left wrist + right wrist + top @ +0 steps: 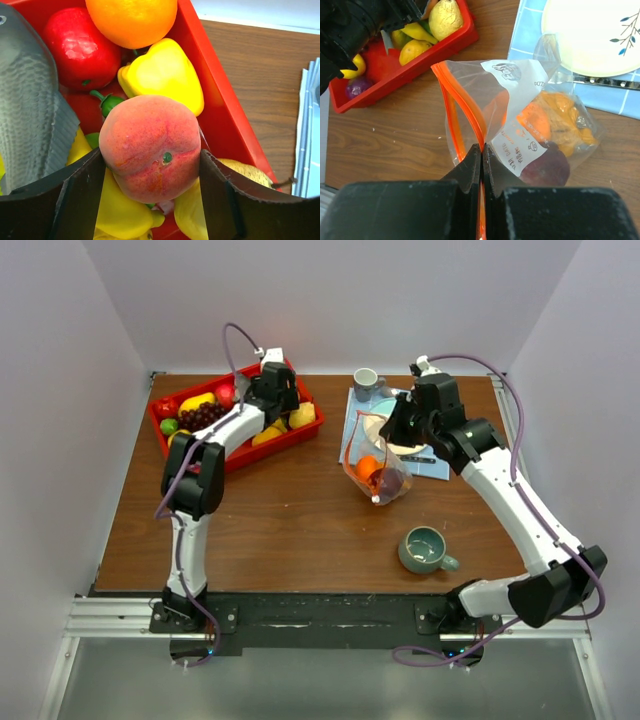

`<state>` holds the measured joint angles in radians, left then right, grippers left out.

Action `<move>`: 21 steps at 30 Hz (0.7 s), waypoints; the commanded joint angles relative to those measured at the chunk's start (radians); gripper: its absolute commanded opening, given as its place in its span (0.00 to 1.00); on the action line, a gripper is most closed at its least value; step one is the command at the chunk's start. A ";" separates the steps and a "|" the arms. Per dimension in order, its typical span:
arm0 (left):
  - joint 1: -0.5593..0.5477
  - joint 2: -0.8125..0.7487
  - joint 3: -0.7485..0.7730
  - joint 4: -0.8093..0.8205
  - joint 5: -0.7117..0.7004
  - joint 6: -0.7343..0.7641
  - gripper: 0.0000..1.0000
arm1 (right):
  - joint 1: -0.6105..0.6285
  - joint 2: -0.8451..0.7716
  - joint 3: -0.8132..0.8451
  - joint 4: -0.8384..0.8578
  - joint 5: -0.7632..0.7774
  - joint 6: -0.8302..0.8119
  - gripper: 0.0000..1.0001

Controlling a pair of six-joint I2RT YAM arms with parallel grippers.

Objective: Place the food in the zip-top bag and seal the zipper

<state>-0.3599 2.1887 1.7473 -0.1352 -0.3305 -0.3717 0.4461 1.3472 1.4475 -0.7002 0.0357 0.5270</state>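
Observation:
In the red tray [290, 440] at the back left, my left gripper [151, 157] is shut on a peach [150, 145], one finger pressed against each side. Around the peach lie a yellow pepper [162, 75], a red apple [80, 47], an orange [131, 20] and purple grapes [200, 415]. My right gripper [481, 147] is shut on the orange-red zipper [451, 85] of the zip-top bag [520, 100], holding its mouth open toward the tray. Inside the bag are an orange piece [540, 120] and a dark purple-red piece [547, 167]. I cannot see the slider.
A white plate [590, 35] sits on a blue placemat [530, 30] behind the bag, with a metal utensil [600, 80] beside it. A grey cup [366, 379] stands at the back and a green mug [427, 549] near the front right. A pear [445, 17] lies at the tray's right end.

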 commanded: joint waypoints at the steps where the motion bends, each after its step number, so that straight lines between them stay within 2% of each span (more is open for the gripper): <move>1: 0.018 -0.163 -0.078 0.085 0.028 0.019 0.41 | 0.005 0.016 -0.010 0.088 -0.033 0.025 0.00; 5: 0.018 -0.288 -0.173 0.088 0.079 0.008 0.32 | 0.026 0.055 -0.036 0.134 -0.066 0.045 0.00; 10: 0.016 -0.498 -0.353 0.106 0.201 -0.070 0.28 | 0.051 0.128 -0.055 0.225 -0.106 0.093 0.00; 13: 0.015 -0.633 -0.504 0.152 0.352 -0.159 0.25 | 0.059 0.164 -0.053 0.260 -0.114 0.119 0.00; 14: 0.012 -0.670 -0.600 0.181 0.448 -0.183 0.24 | 0.059 0.171 -0.044 0.261 -0.114 0.123 0.00; 17: -0.022 -0.788 -0.737 0.256 0.556 -0.259 0.23 | 0.062 0.175 -0.027 0.258 -0.096 0.134 0.00; 21: -0.135 -0.866 -0.813 0.328 0.611 -0.353 0.23 | 0.065 0.152 -0.039 0.268 -0.083 0.152 0.00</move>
<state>-0.3973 1.3796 0.9970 0.0559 0.1238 -0.5930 0.5056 1.5452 1.3926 -0.4919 -0.0502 0.6464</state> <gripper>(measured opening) 0.724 0.014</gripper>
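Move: The open mouth of the zip-top bag, where the peach already in the left fingers is headed, lies about 27 cm back from the left hand, 19 cm to its right and 9 cm higher. Slightly below that hand, the pear is 5 cm back and 4 cm right, and the plate is 8 cm back, 29 cm right and 7 cm lower. From the right hand, which holds the bag's rim, the peach is roughly 24 cm ahead, 23 cm left and 17 cm down. Lifting the peach out of the red tray in its steady grip, the left hand draws back about 19 cm and rises some 11 cm, then levels off and veers a little right towards the bag, its left side rolling down as it turns clockwise. The right hand keeps pinching the orange rim and brings the bag left and down, about 6 cm each way, and slightly forward to meet the peach. ##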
